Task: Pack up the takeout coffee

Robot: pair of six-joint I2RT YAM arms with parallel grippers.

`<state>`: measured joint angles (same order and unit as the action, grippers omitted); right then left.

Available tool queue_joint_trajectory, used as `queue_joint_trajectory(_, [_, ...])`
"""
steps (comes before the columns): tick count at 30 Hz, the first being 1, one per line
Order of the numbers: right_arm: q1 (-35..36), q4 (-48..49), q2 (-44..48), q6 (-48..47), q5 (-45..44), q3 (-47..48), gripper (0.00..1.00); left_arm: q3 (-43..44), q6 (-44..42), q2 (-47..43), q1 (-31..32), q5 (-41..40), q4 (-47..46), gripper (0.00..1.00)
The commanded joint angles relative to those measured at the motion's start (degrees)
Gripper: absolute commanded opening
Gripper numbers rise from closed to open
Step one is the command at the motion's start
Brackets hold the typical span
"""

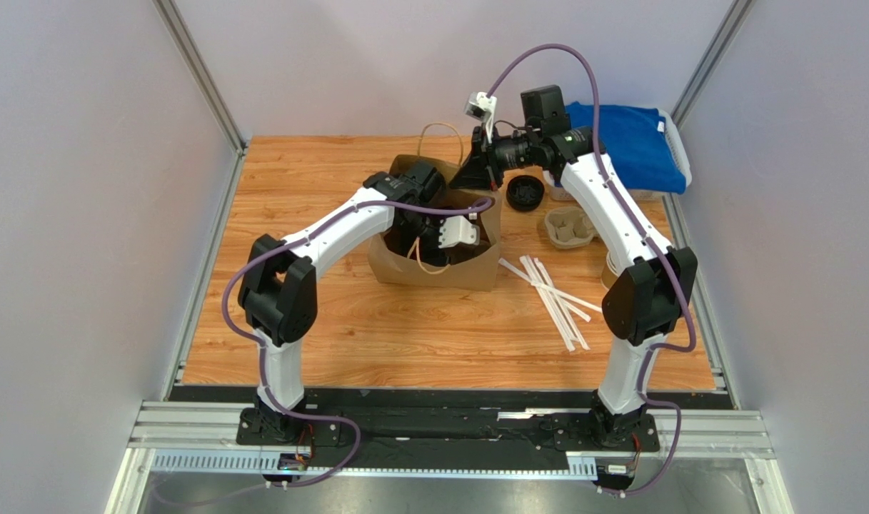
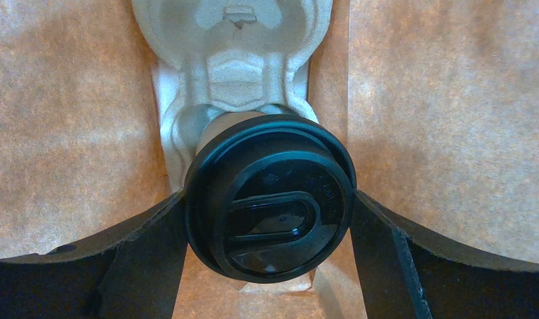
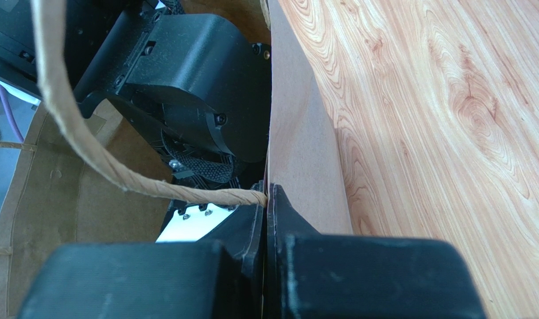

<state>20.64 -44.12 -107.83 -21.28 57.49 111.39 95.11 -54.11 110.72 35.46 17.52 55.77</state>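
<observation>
The takeout coffee [image 2: 272,206], a paper cup under a round black lid, sits in a grey pulp cup carrier [image 2: 232,66] inside the brown paper bag [image 1: 433,268]. My left gripper [image 2: 268,196] reaches down into the bag, and its two black fingers press against opposite sides of the lid. My right gripper [image 3: 265,193] is shut on the bag's rim [image 3: 298,133], right where the twisted paper handle [image 3: 85,146] is attached. From above, the right gripper [image 1: 479,166] holds the bag's far edge, and the left gripper [image 1: 449,236] is inside the bag's mouth.
A loose black lid [image 1: 525,193], another pulp carrier [image 1: 569,227] and several white straws [image 1: 551,295] lie right of the bag. A blue cloth [image 1: 621,134] lies at the back right corner. Metal rails run along the table's sides.
</observation>
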Motion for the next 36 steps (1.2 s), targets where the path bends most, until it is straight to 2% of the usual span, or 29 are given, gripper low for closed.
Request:
queue_joint_trajectory(1, [-0.3, -0.6, -1.3, -0.2, 0.8, 2.4, 0.0, -2.4, -4.0, 7.7, -1.4, -4.7, 0.3, 0.06])
queue_joint_trajectory(8, [-0.3, -2.9, -2.0, -1.2, 2.4, 4.1, 0.0, -1.5, -2.9, 7.3, -1.6, -4.0, 2.5, 0.06])
queue_joint_trajectory(14, [0.2, -3.3, 1.1, 0.0, 6.6, 3.1, 0.0, -2.7, 0.7, 3.1, -0.6, -4.6, 4.0, 0.06])
queue_joint_trajectory(18, [1.4, 0.0, 6.0, -0.3, 6.4, -3.4, 0.0, -8.7, 6.0, -0.9, 1.1, -6.0, 1.0, 0.07])
queue_joint_trajectory(22, [3.4, -0.7, 11.9, -4.4, 5.5, -9.6, 0.0, -16.2, 9.6, -5.5, 3.3, -8.7, -5.5, 0.08])
queue_joint_trajectory(29, [7.4, -2.3, 20.3, -10.5, 2.7, -18.7, 0.0, -25.9, 14.4, -14.1, 10.4, -13.8, -10.6, 0.08])
queue_joint_trajectory(36, [11.0, -1.1, 27.4, -15.9, -1.2, -23.9, 0.0, -32.9, 21.7, -15.5, 14.7, -21.6, -17.9, 0.09])
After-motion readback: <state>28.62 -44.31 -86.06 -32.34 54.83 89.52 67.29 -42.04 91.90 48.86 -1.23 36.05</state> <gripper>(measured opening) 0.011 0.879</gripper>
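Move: The carrier well for the lidded cup in the left fingers is almost beneath that hand, about 2 cm right and 7 below; the carrier's other well is some 10 cm right of the hand, level with it fore and aft. The bag's far rim, pinched in the right hand, is 4 cm ahead, 7 right and 18 above the left hand. From the right hand, the cup's well is about 4 cm back, 5 left and 26 down; the loose black lid is some 14 cm ahead, 14 right and 28 down. After a brief near-standstill at the forward end of their reach, both hands draw back towards the bases: the right hand, fingers still shut on the bag's far rim beside the handle root, goes about 12 cm almost level and swings its fingertips slightly back, counter-clockwise. The left hand, down inside the bag, comes back only some 6 cm and sinks slightly, keeping its spread fingers on either side of the cup's lid while tilting about 15 degrees so the fingertips swing forward over the carrier. ##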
